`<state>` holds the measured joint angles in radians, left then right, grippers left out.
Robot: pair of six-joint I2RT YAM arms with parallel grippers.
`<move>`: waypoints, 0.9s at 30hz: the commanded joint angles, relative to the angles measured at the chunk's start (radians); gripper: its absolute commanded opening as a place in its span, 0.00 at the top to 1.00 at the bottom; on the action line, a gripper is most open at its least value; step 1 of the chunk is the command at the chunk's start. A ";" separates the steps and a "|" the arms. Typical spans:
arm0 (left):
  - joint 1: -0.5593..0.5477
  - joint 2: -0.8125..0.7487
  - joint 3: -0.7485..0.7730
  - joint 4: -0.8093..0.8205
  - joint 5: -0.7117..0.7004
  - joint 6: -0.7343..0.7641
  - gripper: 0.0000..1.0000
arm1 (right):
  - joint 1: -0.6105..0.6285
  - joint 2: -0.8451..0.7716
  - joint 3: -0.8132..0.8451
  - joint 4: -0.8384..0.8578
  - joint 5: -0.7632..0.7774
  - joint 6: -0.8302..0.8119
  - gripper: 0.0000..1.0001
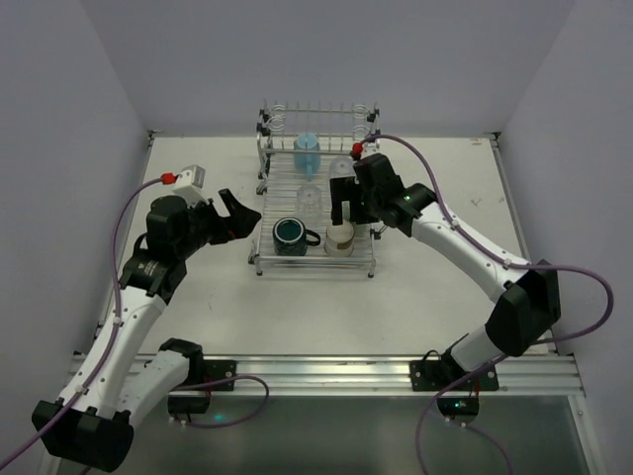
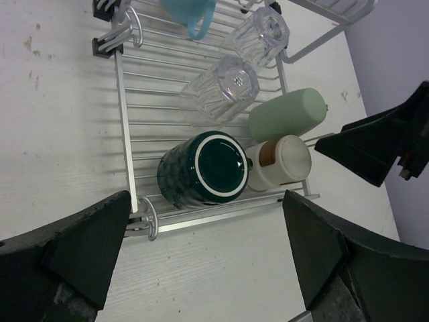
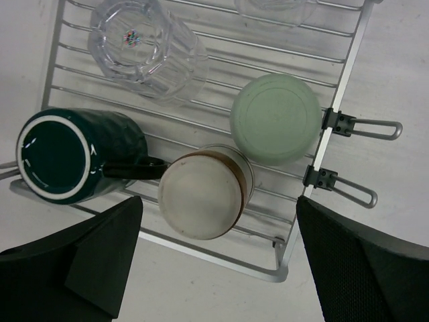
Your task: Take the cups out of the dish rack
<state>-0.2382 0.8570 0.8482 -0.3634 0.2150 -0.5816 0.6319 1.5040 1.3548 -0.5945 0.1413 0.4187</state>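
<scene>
The chrome dish rack (image 1: pixel 315 265) stands mid-table and holds several upside-down cups. A dark teal mug (image 2: pixel 204 168) and a beige cup (image 3: pixel 201 194) stand at its near end, a pale green cup (image 3: pixel 276 119) just behind the beige one. Two clear tumblers (image 2: pixel 221 87) (image 2: pixel 258 37) and a light blue cup (image 1: pixel 307 153) stand farther back. My right gripper (image 3: pixel 218 261) hangs open above the beige cup, holding nothing. Left of the rack's near corner, my left gripper (image 2: pixel 204 261) is open over bare table, its fingers wide apart.
The rack's raised back rail with coil holders (image 1: pixel 318 119) stands at the far end. Wire loop handles (image 3: pixel 362 127) stick out from the rack's right rim. White walls close in the table on the left, the back and the right.
</scene>
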 commanded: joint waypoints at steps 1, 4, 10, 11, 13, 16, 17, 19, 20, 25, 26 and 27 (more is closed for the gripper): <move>-0.007 0.004 -0.009 0.024 0.041 0.034 0.01 | 0.032 0.061 0.090 -0.036 0.081 -0.032 0.01; -0.007 0.008 -0.015 0.030 0.052 0.034 0.01 | 0.057 0.108 0.110 -0.028 0.087 -0.032 0.01; -0.007 0.001 -0.017 0.037 0.066 0.052 0.01 | 0.065 0.145 0.093 -0.022 0.089 -0.020 0.01; -0.007 0.001 -0.020 0.037 0.069 0.055 0.01 | 0.065 0.150 0.093 -0.028 0.087 -0.014 0.01; -0.007 0.001 -0.026 0.040 0.069 0.058 0.01 | 0.066 0.165 0.096 -0.048 0.089 -0.005 0.01; -0.007 0.011 -0.035 0.049 0.072 0.058 0.01 | 0.072 0.165 0.072 -0.028 0.092 0.006 0.01; -0.007 0.014 -0.037 0.052 0.079 0.062 0.01 | 0.074 0.168 0.069 -0.027 0.095 0.009 0.01; -0.007 0.022 -0.040 0.055 0.087 0.060 0.01 | 0.075 0.179 0.070 -0.039 0.107 0.014 0.01; -0.007 0.024 -0.043 0.057 0.089 0.060 0.01 | 0.077 0.182 0.070 -0.039 0.106 0.011 0.01; -0.007 0.019 -0.046 0.063 0.090 0.063 0.01 | 0.080 0.196 0.063 -0.030 0.093 0.011 0.01; -0.007 0.019 -0.047 0.064 0.090 0.063 0.01 | 0.081 0.203 0.063 -0.030 0.093 0.012 0.01; -0.007 0.019 -0.047 0.063 0.092 0.065 0.01 | 0.081 0.206 0.063 -0.028 0.092 0.012 0.01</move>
<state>-0.2382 0.8795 0.8036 -0.3382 0.2668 -0.5518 0.7067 1.7031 1.4170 -0.6342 0.2173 0.4187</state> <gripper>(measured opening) 0.993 0.987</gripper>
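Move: The white cup with the brown band lies about 10 cm below my right hand, some 2 cm to its left and 1 cm ahead. The pale green cup sits roughly 7 cm beyond the white cup and 4 cm to its right; the dark mug is 11 cm left of the white cup, level with it. A clear glass lies about 11 cm ahead of my right hand and 9 cm left. From my left hand the white cup is some 18 cm right, 6 cm ahead and 15 cm down. I sink my open right hand about 6 cm towards the white cup, shifting some 2 cm left early on to bring the cup between the fingers, then going almost straight down. The wrist tilts about 10 degrees, its left side dipping and the fingers pointing more steeply down; they stay wide open. My left hand, open too, eases down about 2 cm well clear of the rack. ##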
